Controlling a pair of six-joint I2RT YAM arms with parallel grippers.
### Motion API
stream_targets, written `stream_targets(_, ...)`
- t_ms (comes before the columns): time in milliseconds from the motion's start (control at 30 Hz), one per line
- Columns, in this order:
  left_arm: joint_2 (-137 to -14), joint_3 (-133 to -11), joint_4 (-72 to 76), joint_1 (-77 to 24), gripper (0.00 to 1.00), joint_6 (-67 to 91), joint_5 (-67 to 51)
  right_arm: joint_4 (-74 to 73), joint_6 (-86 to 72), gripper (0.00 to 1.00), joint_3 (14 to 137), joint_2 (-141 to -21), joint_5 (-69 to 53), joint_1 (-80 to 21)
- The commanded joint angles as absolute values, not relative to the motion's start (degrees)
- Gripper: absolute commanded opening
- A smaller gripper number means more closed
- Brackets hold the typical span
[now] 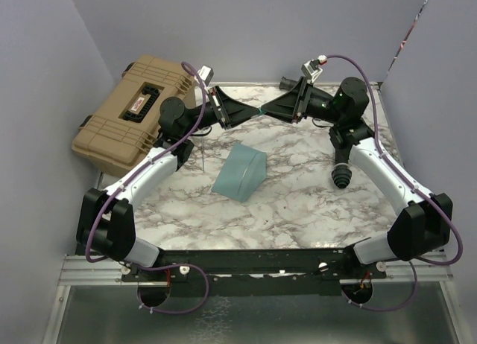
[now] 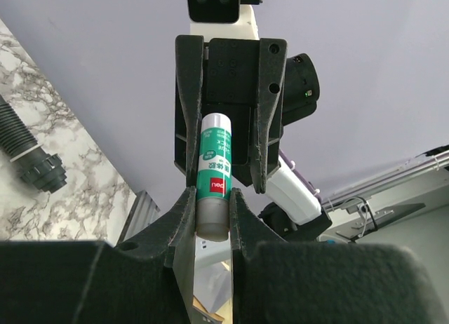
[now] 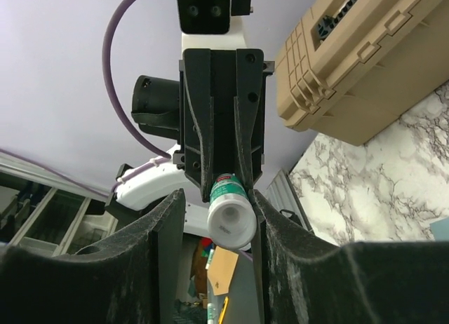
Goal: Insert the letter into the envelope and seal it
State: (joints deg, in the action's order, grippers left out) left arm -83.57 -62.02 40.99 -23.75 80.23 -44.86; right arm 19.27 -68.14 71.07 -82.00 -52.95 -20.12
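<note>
The teal envelope (image 1: 240, 173) lies on the marble table (image 1: 298, 210), one end raised off the surface. The letter is out of view. Both arms meet in the air at the back. My left gripper (image 1: 253, 113) (image 2: 212, 198) is shut on the grey end of a green and white glue stick (image 2: 214, 163) (image 1: 260, 111). My right gripper (image 1: 267, 109) (image 3: 214, 205) straddles the stick's white cap (image 3: 231, 222). Its right finger (image 3: 263, 219) touches the cap, while a gap shows at the left finger, so it is open.
A tan hard case (image 1: 138, 109) (image 3: 358, 57) sits at the table's back left. A black ribbed part (image 1: 341, 176) (image 2: 31, 163) lies on the right of the table. Purple walls close in the back and sides.
</note>
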Motion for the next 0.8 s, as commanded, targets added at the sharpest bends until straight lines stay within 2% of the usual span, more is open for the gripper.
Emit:
stream_targets(0, -83.91, -63.67, 39.73, -24.26, 0.00, 78.11, -47.49, 23.38, -69.20, 0.44, 72.43, -82.29, -56.70, -20.22)
stream_targets(133, -84.26, -64.47, 39.64, -24.29, 0.00, 77.55, -49.55, 22.30, -68.99, 0.44, 72.85, -82.91, -57.49, -20.26)
stream_targets(200, -84.39, -64.76, 39.32, -24.27, 0.00, 77.23, -50.10, 22.07, -68.99, 0.41, 73.02, -83.21, -58.01, -20.22)
stream_targets(333, -84.63, -65.16, 37.89, -24.30, 0.00, 76.35, -49.78, 18.65, -67.25, 0.19, 75.13, -84.00, -59.65, -20.24)
stream_targets(500, -84.48, -65.56, 35.87, -24.18, 0.00, 75.13, -49.05, 16.55, -65.08, 0.01, 75.18, -82.79, -58.08, -20.22)
stream_targets(533, -84.32, -65.57, 35.44, -24.23, 0.04, 74.84, -48.97, 16.36, -64.58, 0.01, 74.95, -82.46, -57.38, -20.21)
stream_targets(633, -83.57, -64.98, 33.61, -23.87, 0.42, 72.93, -48.49, 14.69, -61.74, 0.01, 74.01, -81.12, -53.52, -20.17)
stream_targets(700, -82.03, -63.75, 30.61, -23.43, 0.61, 68.79, -47.18, 10.24, -56.21, 0.01, 74.47, -80.26, -49.77, -20.13)
stream_targets(767, -79.35, -62.81, 20.84, -22.86, 0.79, 60.55, -42.82, 2.48, -48.66, 0.01, 75.74, -79.48, -44.59, -20.13)
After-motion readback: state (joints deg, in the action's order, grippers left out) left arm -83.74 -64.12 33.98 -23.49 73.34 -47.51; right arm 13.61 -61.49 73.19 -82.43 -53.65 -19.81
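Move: Between the two hands, high over the table, the glue stick lies sideways: its middle is about 3 cm to the left hand's right, roughly 1 cm ahead and level, with the left fingers still shut on its near end. From the right hand the middle is about 2 cm to the left, level and straight ahead 0. The envelope lies around 13 cm ahead of the right hand, 9 cm left and 37 cm down; the yellow-handled tool some 27 cm ahead, 24 cm left, equally low. Staying almost in place around the other end of the glue stick, the right hand shuts its half-open fingers and pinches it, sinking under 1 cm. Only after that grip is made does the left hand, nearly still until then, spread its fingers wide and let go, dipping about 1.5 cm at the end with a roll of some 5 degrees. ##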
